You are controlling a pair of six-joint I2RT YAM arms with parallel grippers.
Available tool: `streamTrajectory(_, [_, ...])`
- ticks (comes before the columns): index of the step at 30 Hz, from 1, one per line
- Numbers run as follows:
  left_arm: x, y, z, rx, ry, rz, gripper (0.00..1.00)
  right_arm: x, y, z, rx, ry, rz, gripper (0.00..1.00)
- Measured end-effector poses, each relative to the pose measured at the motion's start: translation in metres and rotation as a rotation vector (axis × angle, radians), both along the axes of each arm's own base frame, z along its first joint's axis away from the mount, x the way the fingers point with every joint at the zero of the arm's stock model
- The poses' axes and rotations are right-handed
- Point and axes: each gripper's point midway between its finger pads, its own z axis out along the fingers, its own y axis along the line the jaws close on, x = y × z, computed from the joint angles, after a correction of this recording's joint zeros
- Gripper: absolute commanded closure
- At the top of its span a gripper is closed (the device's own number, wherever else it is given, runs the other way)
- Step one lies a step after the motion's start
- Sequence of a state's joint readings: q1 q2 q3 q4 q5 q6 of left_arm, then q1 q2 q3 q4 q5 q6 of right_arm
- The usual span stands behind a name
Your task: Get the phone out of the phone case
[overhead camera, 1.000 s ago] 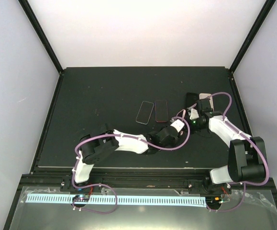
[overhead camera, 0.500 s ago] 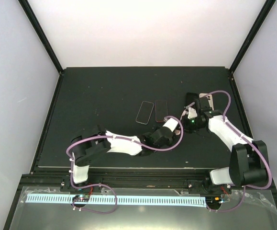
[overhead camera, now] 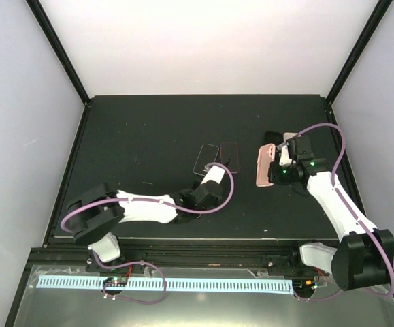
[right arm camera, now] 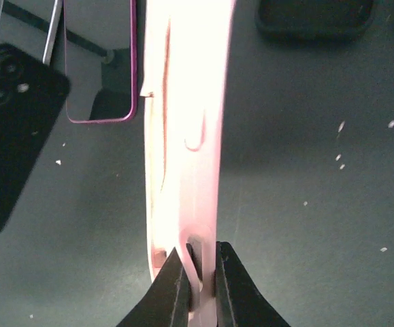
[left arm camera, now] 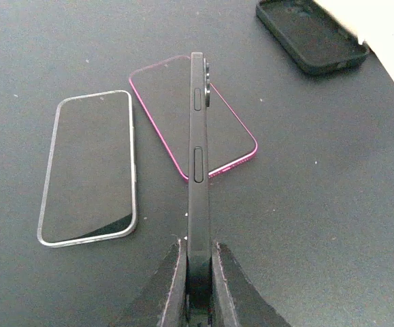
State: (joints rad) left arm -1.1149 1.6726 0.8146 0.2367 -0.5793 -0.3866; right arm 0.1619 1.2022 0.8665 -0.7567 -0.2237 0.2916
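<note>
My left gripper [left arm camera: 198, 255] is shut on the lower end of a black phone [left arm camera: 198, 122], held edge-on above the dark table. Seen from the right wrist, the same black phone [right arm camera: 9, 129] shows its camera-side back at the left, apart from the case. My right gripper [right arm camera: 198, 272] is shut on the bottom edge of the pink phone case [right arm camera: 183, 116], also held edge-on above the table. From above, the pink case [overhead camera: 264, 165] stands right of centre, and the left gripper [overhead camera: 216, 168] is about a hand's width to its left.
A silver-edged phone [left arm camera: 91, 167] and a magenta-edged phone [left arm camera: 231, 129] lie flat, side by side, under the left gripper. A black empty case [left arm camera: 311, 34] and a pale object [overhead camera: 292, 138] lie at the back right. Walls close in the table [overhead camera: 149, 122].
The left gripper has shut on the black phone and drawn back to the left, away from the right gripper. The pink case now shows apart from the phone, in the right gripper.
</note>
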Motion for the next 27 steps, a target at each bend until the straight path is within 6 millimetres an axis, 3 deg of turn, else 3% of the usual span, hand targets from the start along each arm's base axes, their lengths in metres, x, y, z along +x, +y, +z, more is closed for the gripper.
streamTrajectory(5, [-0.004,0.025,0.036,-0.016,-0.063,0.027,0.99,0.012,0.002,0.023,-0.039,-0.115,0.097,0.99])
streamTrajectory(8, [-0.006,0.046,0.057,0.014,-0.121,0.049,0.98,0.009,0.028,0.044,0.036,-0.215,0.317,0.99])
streamTrajectory(11, [-0.003,0.067,0.063,0.087,-0.166,0.079,0.99,-0.003,0.051,0.065,0.137,-0.307,0.465,0.99])
streamTrajectory(15, [0.005,0.093,0.054,0.268,-0.206,0.108,0.98,-0.02,0.066,0.084,0.217,-0.424,0.568,0.99])
streamTrajectory(20, [0.023,0.119,0.041,0.464,-0.231,0.143,0.98,-0.028,0.068,0.087,0.215,-0.498,0.614,0.99])
streamTrajectory(27, [0.04,0.124,-0.004,0.738,-0.199,0.085,0.98,-0.018,0.065,0.077,0.177,-0.506,0.609,0.99])
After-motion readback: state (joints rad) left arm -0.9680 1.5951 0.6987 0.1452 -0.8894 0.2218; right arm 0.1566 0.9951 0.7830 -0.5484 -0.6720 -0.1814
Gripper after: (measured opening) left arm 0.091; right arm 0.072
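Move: The black phone, already out of its case and held in the left hand, is bound for bare table about 10 cm ahead, 13 cm to the left and 9 cm below that hand. The silver phone lies 12 cm ahead and 4 cm left of it, the magenta phone 13 cm ahead and 5 cm right. From the right hand, holding the pink case, the magenta phone is some 13 cm ahead, 12 cm left and 11 cm down; the black case 19 cm ahead, 6 cm right. The black phone goes about 12 cm left in the left hand's closed grip, past the silver phone's near end, arching up some 6 cm and sinking back while drifting forward late; the hand rolls about 40 degrees, left side up. The pink case, still pinched by the right hand, rises about 8 cm and swings some 7 cm left, turning counter-clockwise and tipping fingers upward. ##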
